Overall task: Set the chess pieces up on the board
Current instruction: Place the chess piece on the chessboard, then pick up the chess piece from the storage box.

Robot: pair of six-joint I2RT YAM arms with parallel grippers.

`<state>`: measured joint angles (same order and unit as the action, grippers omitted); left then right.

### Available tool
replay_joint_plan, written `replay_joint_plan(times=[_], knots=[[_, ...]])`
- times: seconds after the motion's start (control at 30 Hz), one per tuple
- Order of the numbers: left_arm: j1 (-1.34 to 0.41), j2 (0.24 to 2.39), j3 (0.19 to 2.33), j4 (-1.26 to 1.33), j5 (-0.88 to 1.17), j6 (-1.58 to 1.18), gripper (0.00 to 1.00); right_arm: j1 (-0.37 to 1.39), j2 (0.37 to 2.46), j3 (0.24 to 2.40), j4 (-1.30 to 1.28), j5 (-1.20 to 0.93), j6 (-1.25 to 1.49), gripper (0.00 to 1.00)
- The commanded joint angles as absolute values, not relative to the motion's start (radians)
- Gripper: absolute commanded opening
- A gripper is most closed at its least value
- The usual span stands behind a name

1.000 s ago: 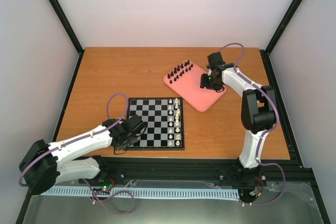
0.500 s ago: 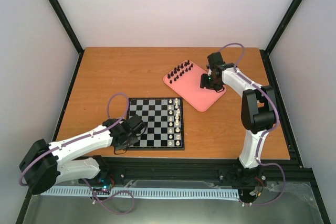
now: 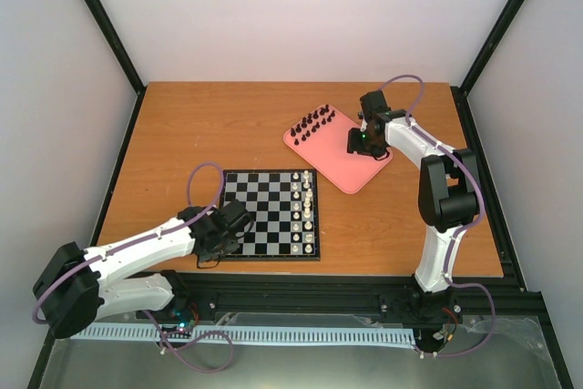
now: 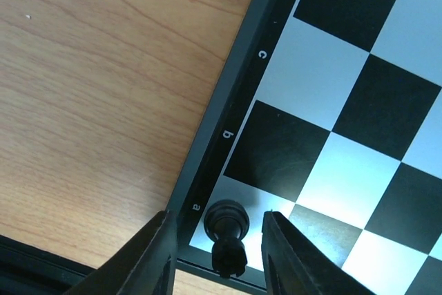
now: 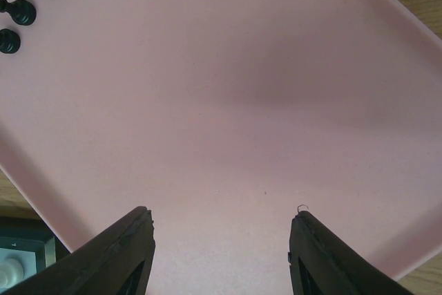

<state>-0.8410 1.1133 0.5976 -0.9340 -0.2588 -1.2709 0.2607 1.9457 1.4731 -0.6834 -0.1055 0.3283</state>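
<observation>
The board (image 3: 260,199) lies at the near middle of the table. My left gripper (image 4: 217,217) hangs low over its near left corner (image 3: 228,234), open. A black chess piece (image 4: 228,229) stands between its fingers on the light corner square beside the letter "a", with a gap on each side. Several more black chess pieces (image 3: 312,122) stand in rows on the far left part of a pink tray (image 3: 346,166). My right gripper (image 5: 222,213) is open over the tray's bare floor (image 3: 357,141), with nothing between its fingers. Three black pieces (image 5: 21,10) show at the right wrist view's top left.
White pieces (image 3: 307,211) fill the two right-hand columns of the board. The board's dark border (image 4: 228,101) runs beside bare wooden table (image 4: 103,88). Black frame posts stand at the table's edges.
My left gripper's jaws have spread apart around the black piece. Neither arm has shifted place in the top view.
</observation>
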Motion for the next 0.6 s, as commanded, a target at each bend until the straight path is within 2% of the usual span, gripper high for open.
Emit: replay_joint_plan(times=[0.0,0.23,0.43,0.57], knots=[[-0.853,1.089,0.611,-0.967,-0.276,-1.266,0.4,0.266,1.955,1.489,-0.673,-0.108,0.32,0.62],[-0.853,1.05,0.675,-1.052,-0.313,-1.244,0.59,0.265,1.956,1.505,-0.679,-0.111,0.32,0.63],[-0.853,1.105,0.853,-1.139,-0.375,-1.141,0.78,0.267,1.95,1.539,-0.699,-0.11,0.329,0.63],[-0.813,1.205,1.004,-1.139,-0.412,-1.0,0.82,0.266,1.936,1.572,-0.713,-0.107,0.339,0.65]])
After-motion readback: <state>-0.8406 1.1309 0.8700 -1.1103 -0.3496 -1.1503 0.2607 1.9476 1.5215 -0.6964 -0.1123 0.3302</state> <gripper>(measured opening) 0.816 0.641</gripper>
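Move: Between the left hand's parted fingers stands the black chess piece just set down, practically at the hand point with its middle about 2 cm lower, on the board's near-left corner square. The board's middle is some 9 cm ahead and 9 cm right of that hand, and the nearest white pawn about 15 cm right, level with it. From the right hand, the black piece lies roughly 27 cm back and 29 cm left, about 5 cm lower. Opening on from about a third to nearly wide, the left fingers clear the black piece on both sides, and the hand lifts off it, slowly at first and then quickly, by about 7 cm. As it climbs it swings some 3 cm forward, over the board and away from the corner, the fingertips tipping slightly outward. ##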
